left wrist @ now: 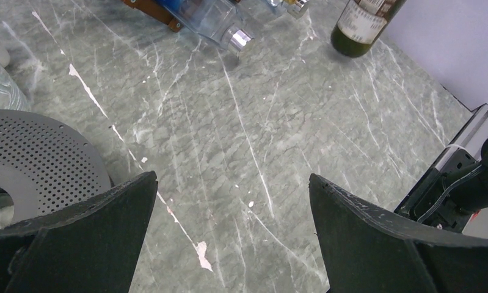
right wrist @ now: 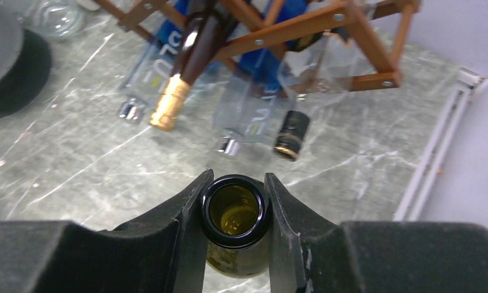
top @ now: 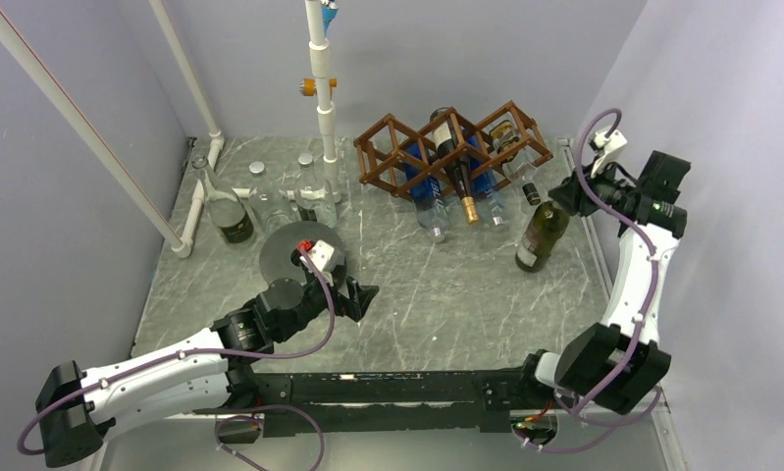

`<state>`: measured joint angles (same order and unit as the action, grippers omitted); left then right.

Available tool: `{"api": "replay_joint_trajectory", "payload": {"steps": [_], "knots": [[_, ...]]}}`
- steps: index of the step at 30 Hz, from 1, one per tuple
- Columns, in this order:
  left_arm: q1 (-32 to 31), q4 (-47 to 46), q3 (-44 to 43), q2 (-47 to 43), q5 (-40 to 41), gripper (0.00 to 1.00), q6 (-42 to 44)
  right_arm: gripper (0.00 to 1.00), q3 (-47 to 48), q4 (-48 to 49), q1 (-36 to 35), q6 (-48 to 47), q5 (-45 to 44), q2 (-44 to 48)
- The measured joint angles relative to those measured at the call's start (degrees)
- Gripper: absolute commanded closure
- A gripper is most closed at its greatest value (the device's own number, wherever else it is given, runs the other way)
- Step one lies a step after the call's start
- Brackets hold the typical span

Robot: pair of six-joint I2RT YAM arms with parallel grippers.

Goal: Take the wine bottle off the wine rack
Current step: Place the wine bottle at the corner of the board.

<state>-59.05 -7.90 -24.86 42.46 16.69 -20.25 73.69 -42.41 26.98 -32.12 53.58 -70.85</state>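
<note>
The wine rack (top: 404, 149) is a brown wooden lattice at the back of the table, also seen in the right wrist view (right wrist: 302, 27). An olive-green wine bottle (top: 540, 238) is out of the rack, in front of its right end. It leans slightly, its base at or just above the table. My right gripper (top: 563, 196) is shut on its neck, the fingers clamping just below the open mouth (right wrist: 236, 210). The same bottle (left wrist: 364, 25) shows far off in the left wrist view. My left gripper (left wrist: 232, 180) is open over bare table, in front of the rack's left end.
The rack holds a dark bottle with gold foil (top: 460, 175), clear blue-labelled bottles (top: 429, 204) and a black-capped one (right wrist: 290, 135). A perforated grey disc (top: 291, 247) lies by the left gripper. Glass jars (top: 233, 218) and white pipes (top: 321, 88) stand at the back left.
</note>
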Motion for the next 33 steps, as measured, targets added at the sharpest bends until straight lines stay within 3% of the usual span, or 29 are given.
{"api": "replay_joint_trajectory", "payload": {"steps": [11, 33], "knots": [[0.3, 0.0, 0.3, 0.0, 0.2, 0.0, 0.0, 1.0, 7.7, 7.5, 2.8, 3.5, -3.6, -12.8], [0.7, -0.8, 0.3, 0.6, 0.2, 0.01, 0.0, 1.0, 17.7, 16.6, 2.5, 10.3, -9.7, -24.7]]}}
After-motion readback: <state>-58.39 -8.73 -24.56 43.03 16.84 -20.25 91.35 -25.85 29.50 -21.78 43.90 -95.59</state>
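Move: The right hand holds the wine bottle by its neck. The free corner of the board lies about 20 cm ahead of this hand and 13 to its right, some 30 below. The glass bottle's black cap sticks out roughly 15 cm ahead and 2 left, with the rack's right end 26 ahead and 3 left; the side rail runs about 22 to the right, level with the hand. From the left hand the corner is some 40 ahead and 68 right. Keep the right gripper shut on the bottle's neck and carry the bottle hanging upright, forward by about 12 cm and right by about 10, towards the far right corner, staying to the right of the black cap. Hold the height nearly level, turn the hand some 15 degrees clockwise on the way, and ease the speed after the quick start. ##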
